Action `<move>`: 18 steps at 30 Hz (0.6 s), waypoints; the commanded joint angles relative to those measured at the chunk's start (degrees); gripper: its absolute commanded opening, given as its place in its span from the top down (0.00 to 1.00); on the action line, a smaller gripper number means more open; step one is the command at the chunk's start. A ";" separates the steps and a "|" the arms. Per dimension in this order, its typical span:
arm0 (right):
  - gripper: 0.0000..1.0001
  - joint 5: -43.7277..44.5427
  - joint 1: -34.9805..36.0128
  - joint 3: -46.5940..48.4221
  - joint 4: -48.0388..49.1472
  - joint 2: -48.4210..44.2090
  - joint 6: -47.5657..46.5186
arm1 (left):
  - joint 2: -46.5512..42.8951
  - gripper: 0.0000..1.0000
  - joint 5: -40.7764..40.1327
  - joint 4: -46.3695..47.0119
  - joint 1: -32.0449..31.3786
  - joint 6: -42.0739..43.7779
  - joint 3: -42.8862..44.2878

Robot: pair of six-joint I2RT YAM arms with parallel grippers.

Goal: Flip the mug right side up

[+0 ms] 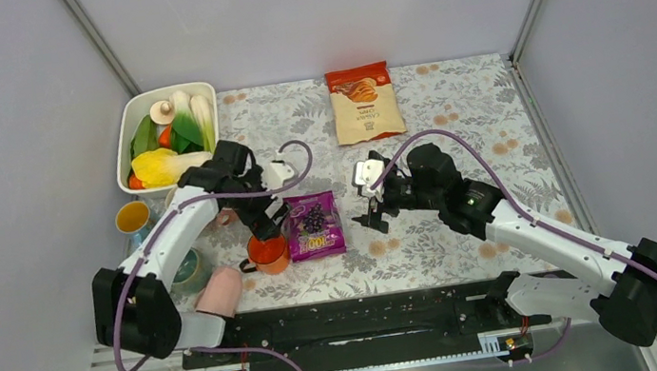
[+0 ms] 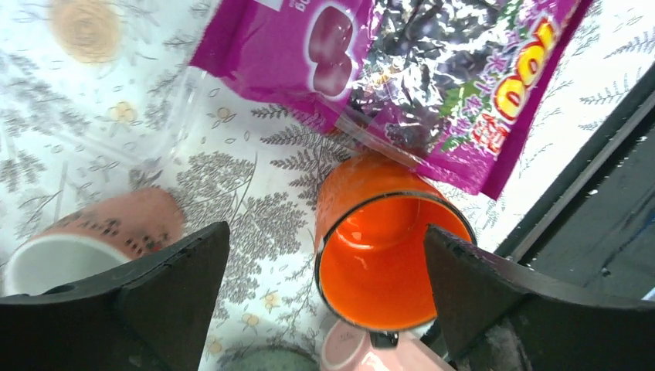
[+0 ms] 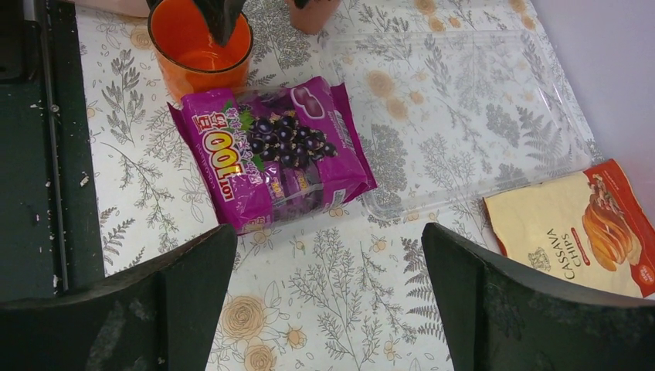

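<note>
The orange mug (image 1: pixel 268 253) stands upright near the table's front, mouth up, and touches the purple snack bag (image 1: pixel 314 226). In the left wrist view I look straight down into the orange mug (image 2: pixel 378 263). My left gripper (image 1: pixel 265 228) hovers just above it and is open (image 2: pixel 327 229), gripping nothing. One finger (image 2: pixel 479 286) crosses the rim on the right, and the other hangs partly over a pinkish mug on the left. The right wrist view shows that dark finger hovering above the mug (image 3: pixel 197 46). My right gripper (image 1: pixel 375 216) is open over the tablecloth (image 3: pixel 328 229), right of the bag.
A pink mug (image 1: pixel 220 291) lies on its side at the front left, beside a green cup (image 1: pixel 190 269) and a yellow cup (image 1: pixel 132 216). Another pinkish mug (image 2: pixel 93 239) stands upright left of the orange one. Behind them are a white vegetable bin (image 1: pixel 136 124), a chips bag (image 1: pixel 364 102) and a clear tray (image 3: pixel 463 116).
</note>
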 commanded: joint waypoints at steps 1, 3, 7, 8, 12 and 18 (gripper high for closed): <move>0.00 -1.47 -0.03 0.61 2.94 -0.58 3.02 | -6.35 0.01 2.69 -8.10 3.61 -0.78 5.77; 0.01 -0.28 0.02 1.45 4.08 0.58 6.26 | -8.94 0.01 0.94 -10.32 6.89 0.37 6.68; 0.00 0.45 0.02 3.12 6.25 3.27 13.26 | -14.16 0.06 -3.96 -14.84 14.88 6.80 6.17; 0.01 -0.40 0.00 3.13 6.60 3.68 14.41 | -15.54 0.08 -4.74 -15.68 17.27 9.84 5.44; 0.01 -3.05 0.02 1.26 9.12 2.95 17.98 | -19.97 0.07 -7.05 -19.93 29.60 23.10 0.55; 0.01 -3.79 0.00 -6.66 15.57 -3.20 18.78 | -26.40 0.04 -9.30 -19.59 42.30 41.83 -11.64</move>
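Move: The pink mug, lying on its side, is about 14 cm back and 15 cm left of the left hand, some 7 cm below it. The green mug stands about 9 cm back and 23 cm left; the upright orange mug is roughly 5 cm back and 2 cm left, the small pink mug 5 cm ahead and 11 cm left, all at much the same depth. From the right hand the fallen pink mug lies some 13 cm back, 37 cm left and 18 cm lower. Leftward in an arc, the already open left hand leaves the orange mug: it climbs about 7 cm, swings nearly 19 cm left, then comes back and sinks again towards the fallen pink mug, arriving above the green mug beside it. The wrist turns some 15 degrees counter-clockwise and loses much of its rightward slant; the fingers stay wide. ##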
